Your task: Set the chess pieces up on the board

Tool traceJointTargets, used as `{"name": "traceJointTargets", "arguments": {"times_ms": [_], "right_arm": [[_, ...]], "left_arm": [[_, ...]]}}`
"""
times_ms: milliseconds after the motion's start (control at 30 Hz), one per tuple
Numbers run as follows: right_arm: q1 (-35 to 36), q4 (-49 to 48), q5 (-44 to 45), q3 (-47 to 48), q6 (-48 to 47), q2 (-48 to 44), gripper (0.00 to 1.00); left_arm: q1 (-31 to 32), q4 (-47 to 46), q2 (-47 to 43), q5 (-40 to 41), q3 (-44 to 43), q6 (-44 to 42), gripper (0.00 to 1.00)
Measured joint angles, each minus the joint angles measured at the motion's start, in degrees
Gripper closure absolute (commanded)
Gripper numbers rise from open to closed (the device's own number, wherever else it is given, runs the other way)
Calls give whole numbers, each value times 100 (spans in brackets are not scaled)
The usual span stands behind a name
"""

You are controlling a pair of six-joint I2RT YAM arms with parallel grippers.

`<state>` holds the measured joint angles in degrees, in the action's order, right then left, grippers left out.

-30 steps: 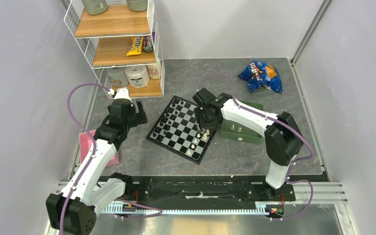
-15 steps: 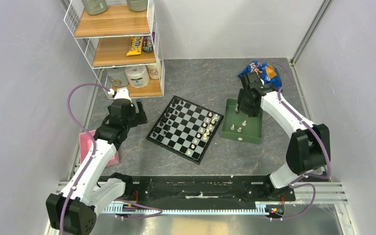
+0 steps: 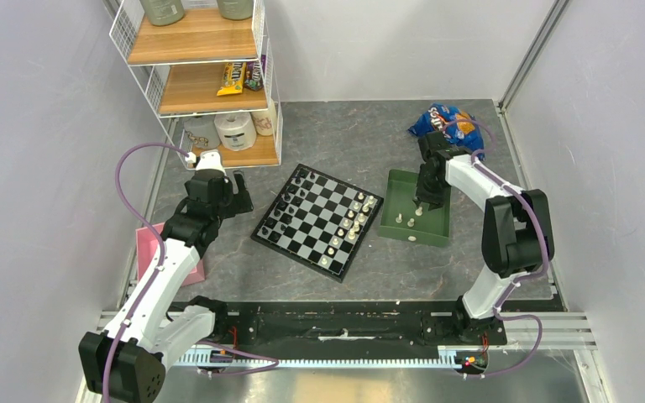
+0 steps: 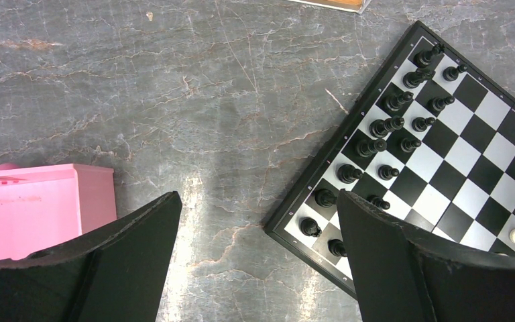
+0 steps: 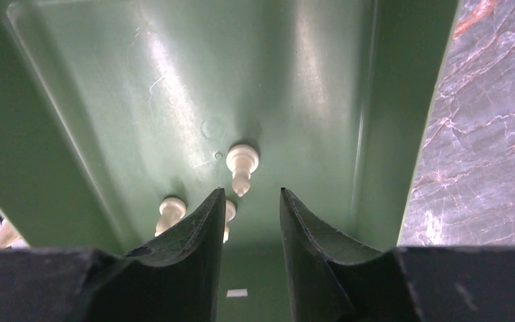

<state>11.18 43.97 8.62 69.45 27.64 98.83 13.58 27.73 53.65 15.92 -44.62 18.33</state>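
Observation:
The board (image 3: 315, 220) lies at mid-table, with black figures (image 3: 288, 207) along its left side and cream-white chess pieces (image 3: 348, 222) lined up along its right side. A few more white pieces (image 3: 405, 221) stand in the green tray (image 3: 396, 191). My right gripper (image 3: 424, 201) hangs low inside the tray (image 5: 141, 87). It (image 5: 251, 194) is open with nothing between its fingers. One white piece (image 5: 241, 163) stands just beyond the tips, and two more (image 5: 169, 213) sit to their left. My left gripper (image 4: 258, 201) is open over bare table beside the board's corner (image 4: 295, 215).
A pink box (image 3: 145, 245) lies under the left arm, at the lower left (image 4: 33, 208) in the wrist view. A wire shelf rack (image 3: 206, 75) stands at the back left. A blue chip bag (image 3: 447, 130) lies behind the tray. Grey walls close in both sides.
My right arm has swung from the board's right side over to the green tray and sunk toward the pieces there, its jaws narrowing. The left arm has not moved.

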Motion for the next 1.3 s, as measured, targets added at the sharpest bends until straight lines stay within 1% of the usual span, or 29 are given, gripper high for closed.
{"name": "traceJointTargets", "arguments": {"times_ms": [333, 667, 767, 867, 1000, 1167, 1300], "right_arm": [[-59, -166, -131, 0, -50, 273, 67], [-59, -269, -216, 0, -79, 341, 89], [-59, -278, -238, 0, -74, 341, 93], [-59, -275, -256, 0, -74, 334, 96], [-59, -221, -363, 0, -74, 214, 97], [-33, -57, -564, 33, -74, -378, 99], [105, 116, -667, 249, -72, -791, 99]], "left_arm": [[0, 0, 0, 0, 0, 0, 6], [0, 0, 0, 2, 0, 0, 6], [0, 0, 0, 2, 0, 0, 6], [0, 0, 0, 2, 0, 0, 6], [0, 0, 0, 0, 0, 0, 6], [0, 0, 0, 0, 0, 0, 6], [0, 0, 0, 0, 0, 0, 6]]}}
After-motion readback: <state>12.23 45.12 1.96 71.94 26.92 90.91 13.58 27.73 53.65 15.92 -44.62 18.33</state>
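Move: Just under the right hand's half-open fingers, about 1 cm ahead and 3 cm down, stands the nearest white chess piece in the green tray. A second white piece stands some 6 cm to the hand's left and 1 cm back, and a third 2 cm left and 3 cm back, at the same height. The chessboard's middle is roughly 30 cm left and 4 cm back. From the left hand the nearest piece is about 56 cm right, 3 cm ahead and 14 cm below. Sinking about 2 cm onto the nearest white piece while easing barely a centimetre forward, the right hand closes its fingers from half open and pinches the upper part of the piece. Still gripping, it then lifts some 7 cm out of the tray with a slight drift left of about 2 cm, the fingertips swinging a little forward. ##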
